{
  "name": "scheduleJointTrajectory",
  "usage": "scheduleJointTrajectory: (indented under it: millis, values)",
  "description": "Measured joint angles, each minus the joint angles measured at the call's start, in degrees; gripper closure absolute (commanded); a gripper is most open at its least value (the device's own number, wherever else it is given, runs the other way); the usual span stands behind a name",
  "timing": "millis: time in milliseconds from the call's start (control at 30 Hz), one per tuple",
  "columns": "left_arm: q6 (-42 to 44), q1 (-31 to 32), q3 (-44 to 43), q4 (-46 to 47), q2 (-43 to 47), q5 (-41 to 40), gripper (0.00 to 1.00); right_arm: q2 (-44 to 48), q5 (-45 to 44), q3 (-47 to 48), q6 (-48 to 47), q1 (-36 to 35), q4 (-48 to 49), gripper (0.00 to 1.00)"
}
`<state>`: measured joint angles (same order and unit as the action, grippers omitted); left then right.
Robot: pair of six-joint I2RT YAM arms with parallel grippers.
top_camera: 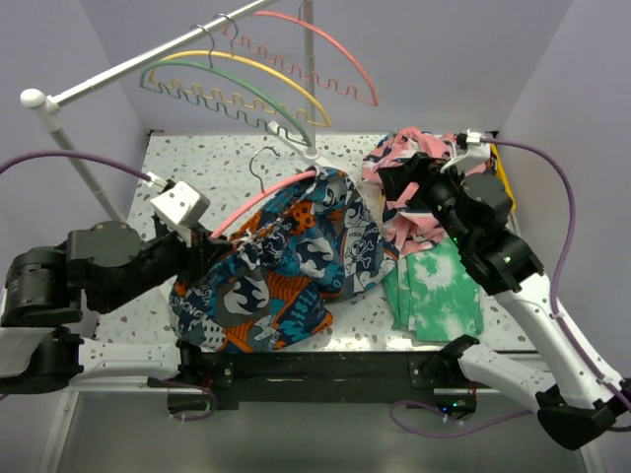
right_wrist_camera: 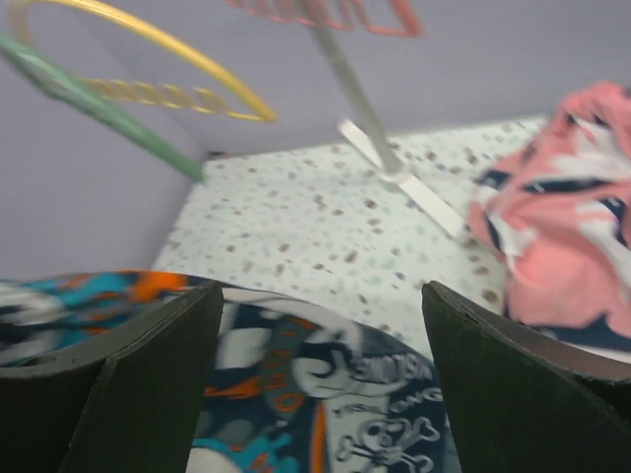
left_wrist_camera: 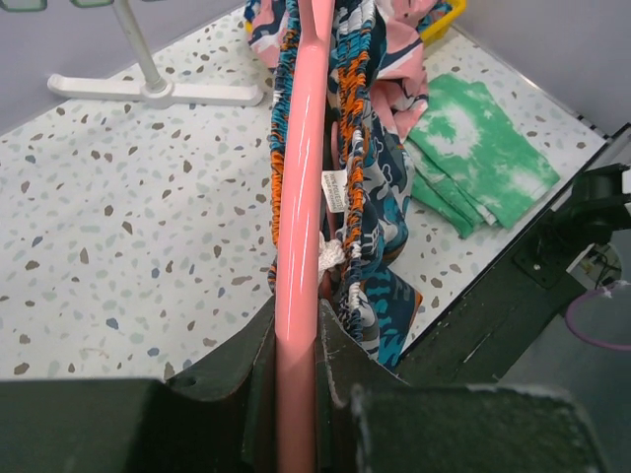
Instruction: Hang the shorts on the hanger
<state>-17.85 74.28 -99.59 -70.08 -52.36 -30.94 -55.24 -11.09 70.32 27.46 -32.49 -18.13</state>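
Observation:
The shorts (top_camera: 286, 266), printed in teal, navy, orange and white, hang bunched over the pink hanger (top_camera: 264, 204) above the table's middle. My left gripper (top_camera: 202, 239) is shut on one end of the hanger's pink arm (left_wrist_camera: 299, 236), and the shorts (left_wrist_camera: 360, 197) drape along that arm past the fingers. The hanger's thin metal hook (top_camera: 258, 163) points up and back. My right gripper (top_camera: 394, 187) is open just right of the shorts. In the right wrist view the shorts (right_wrist_camera: 335, 384) lie below and between its wide-apart fingers (right_wrist_camera: 158, 365), which hold nothing.
A rail (top_camera: 148, 54) at the back carries a yellow hanger (top_camera: 246, 69), a green hanger (top_camera: 227, 89) and another pink hanger (top_camera: 325, 49). A pink-white-navy garment (top_camera: 414, 158) lies at back right. Green tie-dye cloth (top_camera: 439, 291) lies front right. The rack's foot (left_wrist_camera: 148, 89) stands on the speckled table.

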Motion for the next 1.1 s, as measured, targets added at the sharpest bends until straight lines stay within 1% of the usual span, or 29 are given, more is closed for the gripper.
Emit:
scheduleJointTrajectory:
  millis: [67, 167, 233, 300, 367, 467, 533, 600, 700, 767, 867, 967, 1100]
  values:
    - [0.7, 0.0, -1.4, 0.0, 0.8, 1.0, 1.0, 0.0, -0.4, -5.4, 1.5, 2.3, 0.7, 0.14]
    - [2.1, 0.0, -5.0, -0.6, 1.9, 2.7, 1.0, -3.9, 0.2, -11.1, 3.4, 3.0, 2.5, 0.13]
    - [2.7, 0.0, -8.0, -1.3, 2.5, 3.8, 1.0, -7.7, 0.3, -13.7, 4.7, 3.2, 4.1, 0.13]
    - [3.2, 0.0, -9.9, -1.1, 3.4, 4.4, 1.0, -10.7, 0.5, -16.2, 6.3, 3.5, 6.3, 0.16]
    - [3.6, 0.0, -10.7, -1.2, 4.2, 4.8, 1.0, -12.7, 1.6, -17.7, 8.0, 3.7, 8.1, 0.18]
    - [3.5, 0.0, -11.0, -1.3, 4.7, 4.5, 1.0, -14.6, 3.3, -19.5, 11.0, 2.7, 12.9, 0.18]
    - [3.4, 0.0, -10.7, -1.5, 4.7, 3.7, 1.0, -15.6, 3.0, -20.3, 12.4, -0.4, 15.2, 0.18]
    - [2.7, 0.0, -9.5, -1.6, 4.7, 2.3, 1.0, -16.5, 2.9, -21.0, 13.7, -5.4, 17.6, 0.19]
    - [1.2, 0.0, -6.6, -1.9, 5.0, 0.2, 1.0, -18.0, 2.9, -21.9, 15.9, -13.1, 20.5, 0.19]
    - [-0.2, 0.0, -3.8, -2.4, 5.7, -1.0, 1.0, -19.2, 3.0, -21.9, 17.0, -16.8, 22.0, 0.19]
    - [-2.6, 0.0, -0.9, -3.6, 7.0, -2.4, 1.0, -22.2, 3.0, -21.7, 18.0, -19.8, 24.4, 0.19]
    - [-4.7, 0.0, 1.5, -5.1, 9.2, -3.7, 1.0, -27.0, 3.0, -20.2, 18.4, -22.6, 25.7, 0.19]
    - [-8.0, 0.0, 2.3, -7.5, 11.9, -5.6, 1.0, -33.9, 3.2, -15.1, 18.6, -26.5, 25.9, 0.18]
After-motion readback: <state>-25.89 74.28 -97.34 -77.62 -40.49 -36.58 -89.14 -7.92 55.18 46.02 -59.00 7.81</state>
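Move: The shorts hang on the pink hanger in the left hand's grip. From the right hand their middle is some 20 cm left, about 8 cm back and 22 cm lower; the hanger's far tip is roughly 14 cm left, about level in reach and 2 cm lower. The pink clothes pile lies 20 cm ahead, 13 cm right, and the green cloth about 6 cm back, 16 cm right, both nearly 40 cm below. From the left hand the shorts' middle is around 9 cm ahead, 8 cm right, 20 cm down. The right hand brings its open fingers up against the right side of the hanging shorts: it first drops some 20 cm, edging forward, then sweeps left and back, still sinking a little, tipping down and turning counter-clockwise. The left hand keeps its pinch on the hanger, lifts it briefly, lowers it again and draws it about 8 cm left. ##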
